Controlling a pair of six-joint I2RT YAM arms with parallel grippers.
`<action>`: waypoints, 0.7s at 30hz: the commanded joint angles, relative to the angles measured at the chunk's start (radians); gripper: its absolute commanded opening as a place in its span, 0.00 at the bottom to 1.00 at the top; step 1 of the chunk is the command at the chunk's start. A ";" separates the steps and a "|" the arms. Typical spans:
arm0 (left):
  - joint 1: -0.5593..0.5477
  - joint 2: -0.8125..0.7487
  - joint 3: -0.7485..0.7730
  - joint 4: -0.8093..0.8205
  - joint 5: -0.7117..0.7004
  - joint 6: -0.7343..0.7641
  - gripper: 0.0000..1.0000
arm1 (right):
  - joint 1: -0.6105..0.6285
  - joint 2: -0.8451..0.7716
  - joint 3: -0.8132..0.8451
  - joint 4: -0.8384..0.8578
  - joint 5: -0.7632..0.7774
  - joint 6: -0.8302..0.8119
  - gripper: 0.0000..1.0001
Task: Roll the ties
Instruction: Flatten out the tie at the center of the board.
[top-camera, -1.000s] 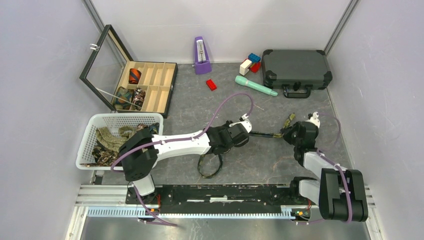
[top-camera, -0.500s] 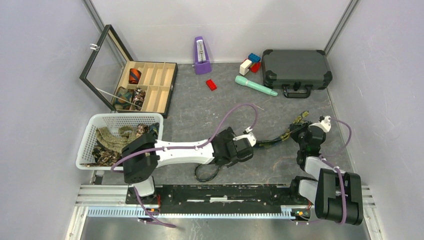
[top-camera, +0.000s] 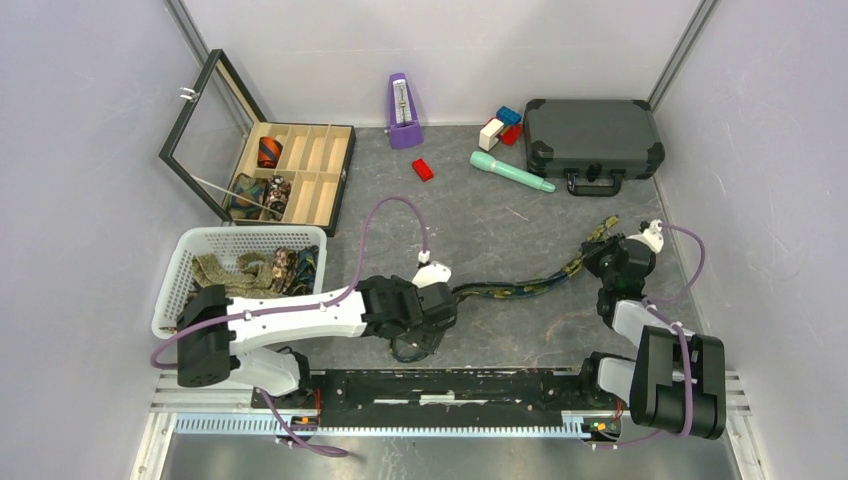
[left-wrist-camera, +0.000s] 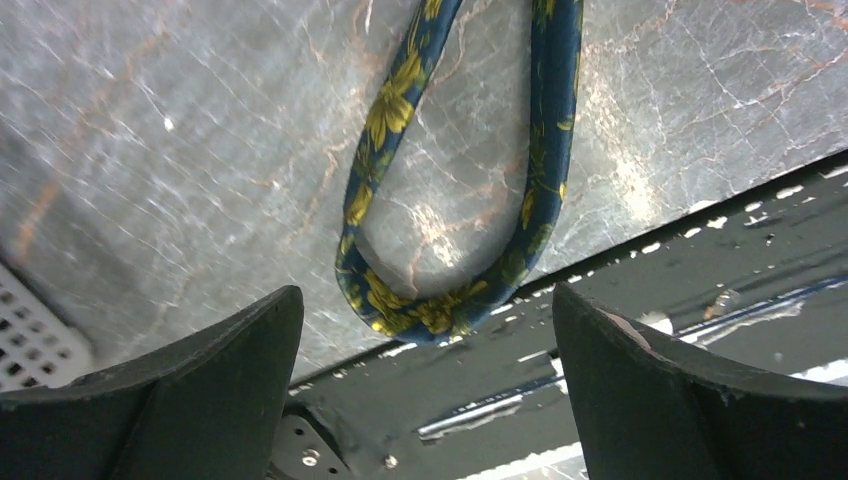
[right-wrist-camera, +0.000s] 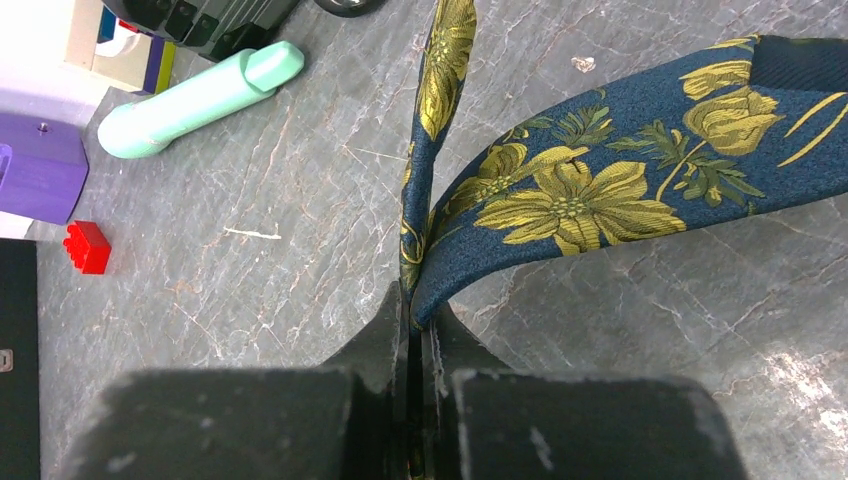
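Observation:
A navy tie (top-camera: 520, 288) with yellow flowers lies stretched across the table from the left gripper to the right one. My right gripper (top-camera: 601, 255) is shut on its wide end (right-wrist-camera: 560, 195). The narrow end forms a loop (left-wrist-camera: 440, 305) at the table's near edge. My left gripper (top-camera: 415, 335) is open above that loop, fingers (left-wrist-camera: 200, 390) wide apart, holding nothing. More ties (top-camera: 235, 275) lie piled in the white basket (top-camera: 180, 262). Rolled ties (top-camera: 270, 152) sit in the wooden box (top-camera: 325, 170).
A teal handle-shaped tool (top-camera: 510, 171), a red block (top-camera: 423, 169), a purple metronome (top-camera: 403, 112), small blocks (top-camera: 500, 127) and a dark case (top-camera: 592, 140) stand at the back. The black base rail (top-camera: 440, 385) runs along the near edge.
My left arm has drawn back left and toward the near edge; the tie now lies stretched longer. My right gripper moved slightly right, still holding the wide end.

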 joint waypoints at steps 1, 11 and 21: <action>-0.005 -0.046 -0.042 0.011 0.045 -0.207 1.00 | -0.004 0.002 0.043 -0.010 -0.011 -0.026 0.00; -0.008 0.056 -0.134 0.093 0.022 -0.234 1.00 | -0.005 0.044 0.094 -0.046 -0.019 -0.063 0.00; -0.009 0.051 -0.217 0.256 0.131 -0.195 1.00 | -0.005 0.117 0.144 -0.037 -0.061 -0.064 0.00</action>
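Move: The tie's folded loop end lies about 8 cm below the open left hand and roughly 3 cm behind it, close to the board's near edge, which is some 5 cm behind the hand. The white basket is off to the left, around 37 cm away and 13 cm farther out. From the right hand, which already holds the tie's ends, that loop is some 43 cm left, 26 cm back and 6 cm below. The left hand sinks some 6.5 cm onto the tie's loop end near the board's edge, easing about 2 cm back and a little left, with the fingers staying wide open as the wrist turns roughly 10 degrees counter-clockwise and tips slightly more straight down. Meanwhile the right hand keeps its shut grip on the tie's ends and shifts them only about a centimetre forward; the left fingers come close around the fold without closing, and whether a tip touches it can't be seen. ##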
